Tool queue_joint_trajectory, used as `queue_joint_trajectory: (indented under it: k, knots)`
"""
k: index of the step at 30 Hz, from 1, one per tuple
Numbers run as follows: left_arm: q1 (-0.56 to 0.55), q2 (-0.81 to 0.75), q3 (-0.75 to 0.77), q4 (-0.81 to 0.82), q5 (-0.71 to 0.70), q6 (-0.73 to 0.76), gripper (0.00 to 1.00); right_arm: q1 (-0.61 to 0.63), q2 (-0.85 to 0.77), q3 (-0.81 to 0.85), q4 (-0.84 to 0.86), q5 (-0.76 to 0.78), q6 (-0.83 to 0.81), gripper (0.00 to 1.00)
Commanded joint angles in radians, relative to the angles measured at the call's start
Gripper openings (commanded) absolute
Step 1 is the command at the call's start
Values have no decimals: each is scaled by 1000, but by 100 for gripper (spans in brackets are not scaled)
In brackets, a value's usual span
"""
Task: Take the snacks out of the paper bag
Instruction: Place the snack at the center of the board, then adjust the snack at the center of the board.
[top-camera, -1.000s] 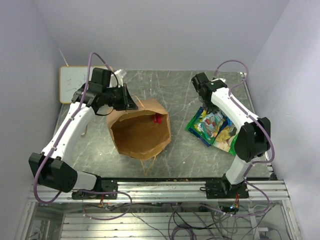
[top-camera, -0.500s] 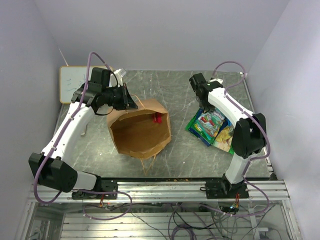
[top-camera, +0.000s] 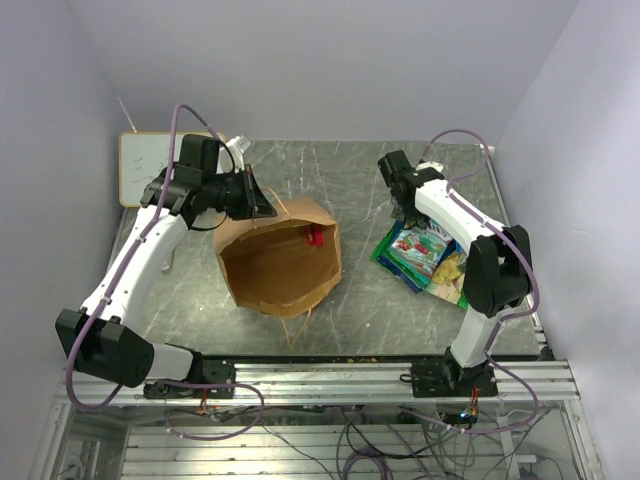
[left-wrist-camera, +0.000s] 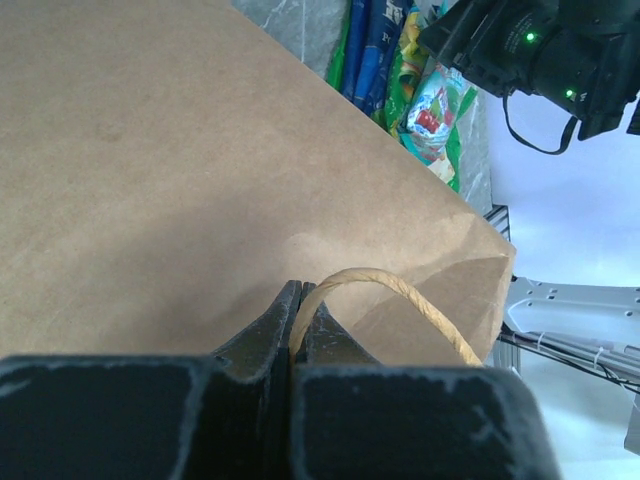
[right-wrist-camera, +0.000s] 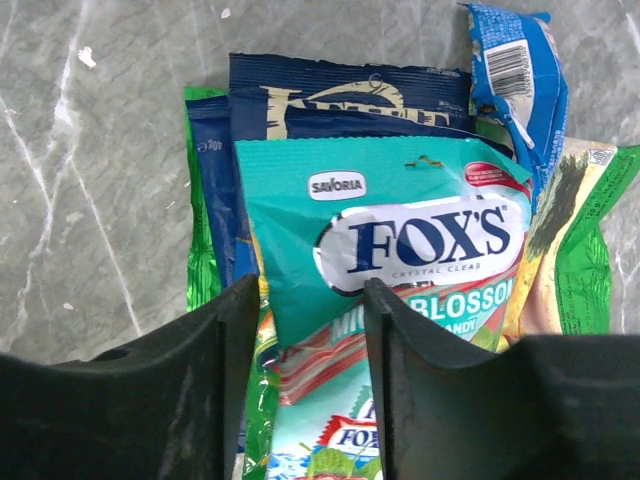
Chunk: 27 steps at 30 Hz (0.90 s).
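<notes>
The brown paper bag stands left of centre with its mouth open toward the top camera; a red snack shows inside near its far rim. My left gripper is shut on the bag's twisted paper handle at the far rim, fingertips pinched together. To the right, several snacks lie piled on the table. My right gripper hovers open just over that pile, above a teal Fox's packet. Dark blue, blue and green-yellow packets lie under and around it.
A small white whiteboard leans at the table's far left corner. The grey marbled table runs between bag and pile. An aluminium rail edges the near side. Walls close in on both sides.
The right gripper's jaws have spread apart and its wrist has drawn back toward the far left of the pile, leaving the teal packet lying on top. The left arm and bag have not moved.
</notes>
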<state>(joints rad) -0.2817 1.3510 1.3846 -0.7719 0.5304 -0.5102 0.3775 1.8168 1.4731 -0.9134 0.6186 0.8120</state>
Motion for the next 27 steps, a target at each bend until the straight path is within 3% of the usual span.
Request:
queue_joint_trajectory:
  k: [1,12,20,27]
  knots:
    - [9,-37,-6,54,43,-29,7,-8,-53,-1,30,-18,13,50]
    - [9,-49,-11,46,34,-35,7,-8,-289,-89,132,-60,-164,75]
    - [8,-91,-49,62,51,-82,7,-8,-487,-234,310,-246,-380,77]
    - [7,-121,-74,89,105,-168,7,-8,-623,-278,369,-546,-541,77]
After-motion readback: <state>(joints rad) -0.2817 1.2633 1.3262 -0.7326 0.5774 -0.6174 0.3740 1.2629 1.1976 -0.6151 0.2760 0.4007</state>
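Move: Just behind and below the right hand hangs the teal Fox's snack: its middle is about 4 cm back, 2 cm to the right and 5 cm down. Beneath it lie the navy crisp packs, almost directly under the hand, some 8 cm lower, and the small blue pack sits roughly 11 cm to the hand's right, 1 cm back and 7 cm down. From the left hand the snack is around 37 cm to the right, 2 cm ahead and 20 cm lower. Leaving the teal snack on the pile, the right hand spreads its already part-open fingers wide and comes free of the snack. It rises about 11 cm, drawing back some 4 cm, then swings left towards the paper bag, turning roughly 30 degrees counter-clockwise as the fingertips tip upward. The left hand stays shut at the paper bag's handle, easing back and up about 2 cm. ##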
